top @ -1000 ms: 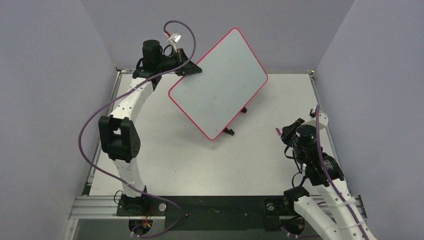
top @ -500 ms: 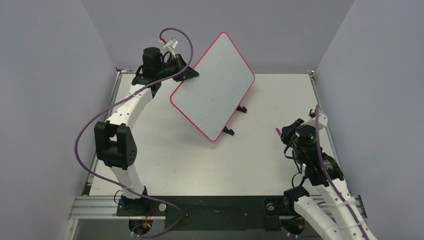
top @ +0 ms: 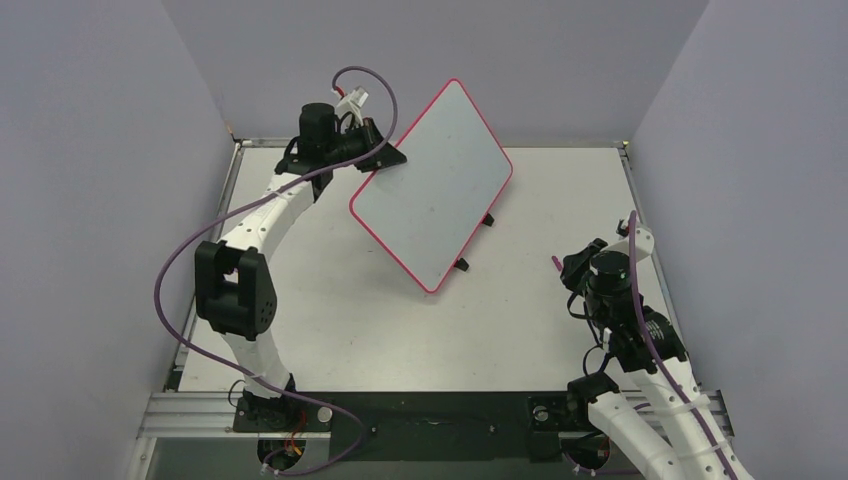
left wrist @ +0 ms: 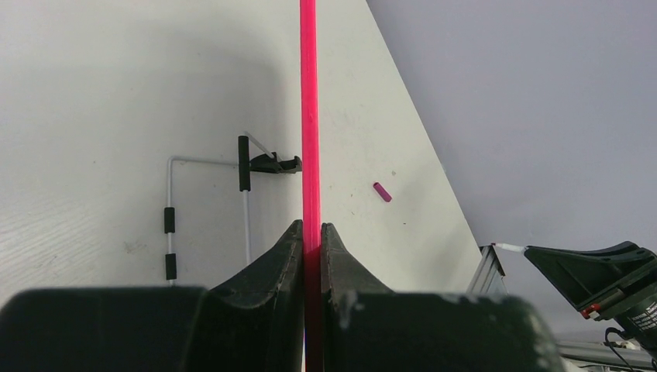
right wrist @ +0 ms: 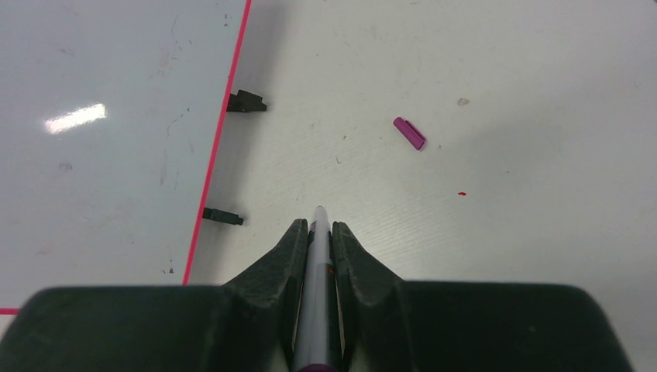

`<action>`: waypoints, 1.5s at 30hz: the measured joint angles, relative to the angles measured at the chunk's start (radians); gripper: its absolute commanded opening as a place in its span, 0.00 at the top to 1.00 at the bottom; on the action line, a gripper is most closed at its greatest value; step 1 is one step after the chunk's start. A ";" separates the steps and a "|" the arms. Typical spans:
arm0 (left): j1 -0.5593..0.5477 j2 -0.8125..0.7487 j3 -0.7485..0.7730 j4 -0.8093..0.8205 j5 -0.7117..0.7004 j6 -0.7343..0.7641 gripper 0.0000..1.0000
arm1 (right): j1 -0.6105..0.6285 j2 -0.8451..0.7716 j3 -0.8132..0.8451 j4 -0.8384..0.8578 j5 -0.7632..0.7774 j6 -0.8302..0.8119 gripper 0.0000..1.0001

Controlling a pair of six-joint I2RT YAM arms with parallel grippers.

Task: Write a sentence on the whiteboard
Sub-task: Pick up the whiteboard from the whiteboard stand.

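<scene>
The whiteboard, white with a pink-red rim, is lifted and tilted over the back of the table. Its face is blank; no sentence shows on it. My left gripper is shut on the board's upper left rim. In the left wrist view the rim runs edge-on out of that gripper. My right gripper hovers low at the right, shut on a grey marker whose tip pokes out past the fingers. The right wrist view has the board to the left of the marker.
A purple marker cap lies loose on the table ahead of the right gripper. Two black clip feet stick out from the board's lower edge. A white wire stand shows behind the board. Grey walls close in the table.
The left arm has swung the whiteboard, so it now stands steeper and looks narrower from above. The right arm with the marker has not moved.
</scene>
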State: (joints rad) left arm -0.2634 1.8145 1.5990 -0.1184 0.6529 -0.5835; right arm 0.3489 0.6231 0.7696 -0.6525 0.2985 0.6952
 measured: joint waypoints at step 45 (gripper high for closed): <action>-0.043 0.333 0.575 -0.579 0.213 0.527 1.00 | 0.097 0.021 -0.190 0.567 -0.341 -0.055 1.00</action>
State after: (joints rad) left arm -0.3061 2.1479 2.1742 -0.6971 0.8661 -0.0566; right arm 0.4458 0.6437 0.5797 -0.0853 -0.0422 0.6403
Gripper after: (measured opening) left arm 0.051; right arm 0.100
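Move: The whiteboard is already in the left gripper's fingers: its middle lies about 6 cm back, 6 cm right and 9 cm below that hand, with the pen cap some 20 cm back, 34 cm right and 27 cm below. From the right gripper, the board's middle is roughly 20 cm ahead, 22 cm left and slightly lower; its far clip 13 cm ahead and 11 cm left, the pen cap 6 cm ahead and 6 cm right on the table. Keep the left gripper shut on the whiteboard's far edge, let it sink a little, then shift it about 4 cm to the right while swinging the board clockwise. Late on, sweep the right gripper, still holding the uncapped pen, some 9 cm left towards the board's clip side, rising slightly and turning counter-clockwise as its fingers tip up. ##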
